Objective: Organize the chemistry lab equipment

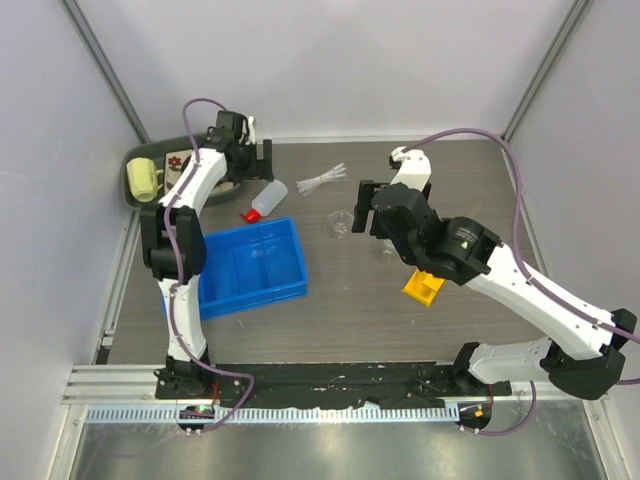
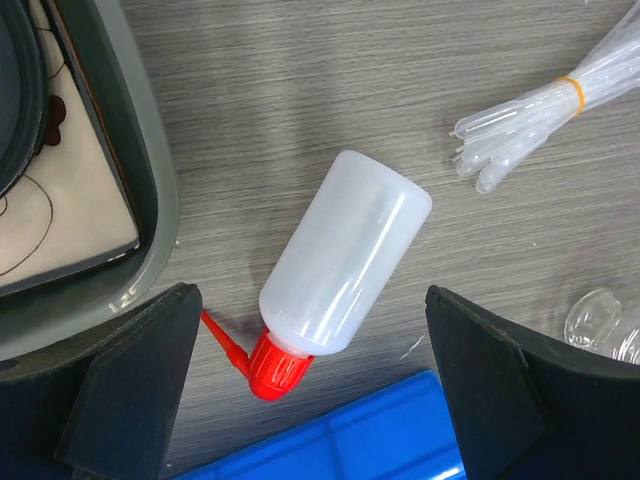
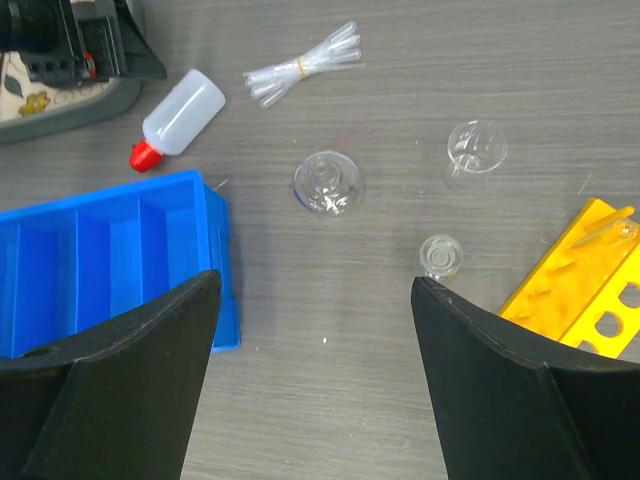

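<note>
A white squeeze bottle (image 2: 345,255) with a red cap (image 2: 275,365) lies on its side on the table, cap toward the blue bin (image 2: 350,445). My left gripper (image 2: 312,310) hovers over it, open, one finger on each side of the cap end, touching nothing. A banded bundle of clear pipettes (image 2: 530,115) lies to the bottle's right. My right gripper (image 3: 315,285) is open above bare table. Three small glass beakers (image 3: 328,183) (image 3: 476,148) (image 3: 440,255) stand ahead of it, and the yellow rack (image 3: 580,290) lies at its right.
The blue compartment bin (image 1: 250,265) sits left of centre, with nothing in the compartments I can see. A grey tray (image 1: 137,155) at the far left holds a yellow mug (image 1: 143,178) and other items. Walls close in the table on three sides.
</note>
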Robot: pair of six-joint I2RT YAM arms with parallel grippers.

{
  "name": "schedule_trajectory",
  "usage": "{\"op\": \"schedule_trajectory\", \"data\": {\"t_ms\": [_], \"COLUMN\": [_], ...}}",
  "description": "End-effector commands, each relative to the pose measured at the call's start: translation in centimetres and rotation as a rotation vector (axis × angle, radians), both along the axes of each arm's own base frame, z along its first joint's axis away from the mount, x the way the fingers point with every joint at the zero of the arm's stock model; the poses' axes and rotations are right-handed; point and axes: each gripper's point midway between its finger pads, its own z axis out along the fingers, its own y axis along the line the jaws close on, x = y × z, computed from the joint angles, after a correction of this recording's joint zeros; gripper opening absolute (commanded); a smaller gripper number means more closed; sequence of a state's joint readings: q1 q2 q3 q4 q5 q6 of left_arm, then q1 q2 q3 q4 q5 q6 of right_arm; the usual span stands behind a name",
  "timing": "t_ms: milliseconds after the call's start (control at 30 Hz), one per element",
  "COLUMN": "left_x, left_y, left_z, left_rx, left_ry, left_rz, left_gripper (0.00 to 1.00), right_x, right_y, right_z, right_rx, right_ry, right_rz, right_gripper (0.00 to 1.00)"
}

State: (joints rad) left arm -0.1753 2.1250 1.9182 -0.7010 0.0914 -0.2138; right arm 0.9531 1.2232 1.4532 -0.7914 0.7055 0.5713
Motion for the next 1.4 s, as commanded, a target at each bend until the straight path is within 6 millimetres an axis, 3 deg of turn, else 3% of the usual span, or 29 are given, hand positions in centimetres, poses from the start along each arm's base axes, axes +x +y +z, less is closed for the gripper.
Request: {"op": "schedule_trajectory", "data": {"t_ms": [0, 267, 567, 700, 1000, 1233, 1367], "left_x": [0.3, -1.0, -1.6, -2.2, -2.8, -2.2, -2.2], "left_y": [-1.1, -1.2, -1.7, -1.7, -1.0, -0.4, -0.4], "left_z": [0.7, -3.0, -5.6, -8.2, -10.1, -8.8, -8.4], "left_rx": [-0.027, -0.007, 0.070, 0.139, 0.184, 0.212, 0.203], "left_ry": [-0.043, 0.019, 0.060, 0.113, 0.157, 0.124, 0.116], "left_rz": [-0.112, -0.171, -0.193, -0.196, -0.150, -0.110, -0.103], "left_gripper": [1.00, 1.00, 1.00, 1.00, 0.98, 0.75, 0.51], "right_x": [-0.1, -0.8, -1.8, -2.2, -2.9, -3.5, -4.0], "right_y": [1.1, 2.1, 3.1, 3.0, 2.4, 2.6, 2.8], "right_z": [-0.3, -1.9, -2.6, -3.0, -3.5, -3.6, -3.6], "right_rx": [0.043, 0.032, 0.055, 0.050, 0.058, 0.074, 0.076], "right_ry": [0.008, 0.042, 0.057, 0.064, 0.070, 0.069, 0.066], "right_rz": [0.022, 0.073, 0.115, 0.119, 0.121, 0.125, 0.131], "right_gripper": [0.82, 0.82, 0.82, 0.82, 0.82, 0.82, 0.82]}}
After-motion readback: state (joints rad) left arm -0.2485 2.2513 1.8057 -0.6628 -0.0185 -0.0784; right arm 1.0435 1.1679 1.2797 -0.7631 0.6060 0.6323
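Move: Below the open left fingers, about 10 cm down, 2 cm back and barely to the right, lies the wash bottle. The grey tray sits roughly 18 cm to the left hand's left and 5 cm farther out, while the bundle of pipettes is some 14 cm to its right and 4 cm ahead. Nearer the robot, the blue bin is about 20 cm back and 6 cm left. From the right hand, the bottle lies some 23 cm ahead, 24 cm left and 30 cm down. Sinking about 10 cm and easing back 3 cm, the left hand brings its wide-open fingers down astride the wash bottle, tipping further down and rolling its left side up some 10 degrees. It then stops low and closes part-way, pinching the body's cap-side half. The empty right hand, still open, drifts down about 5 cm and back 4 cm, slightly left. ##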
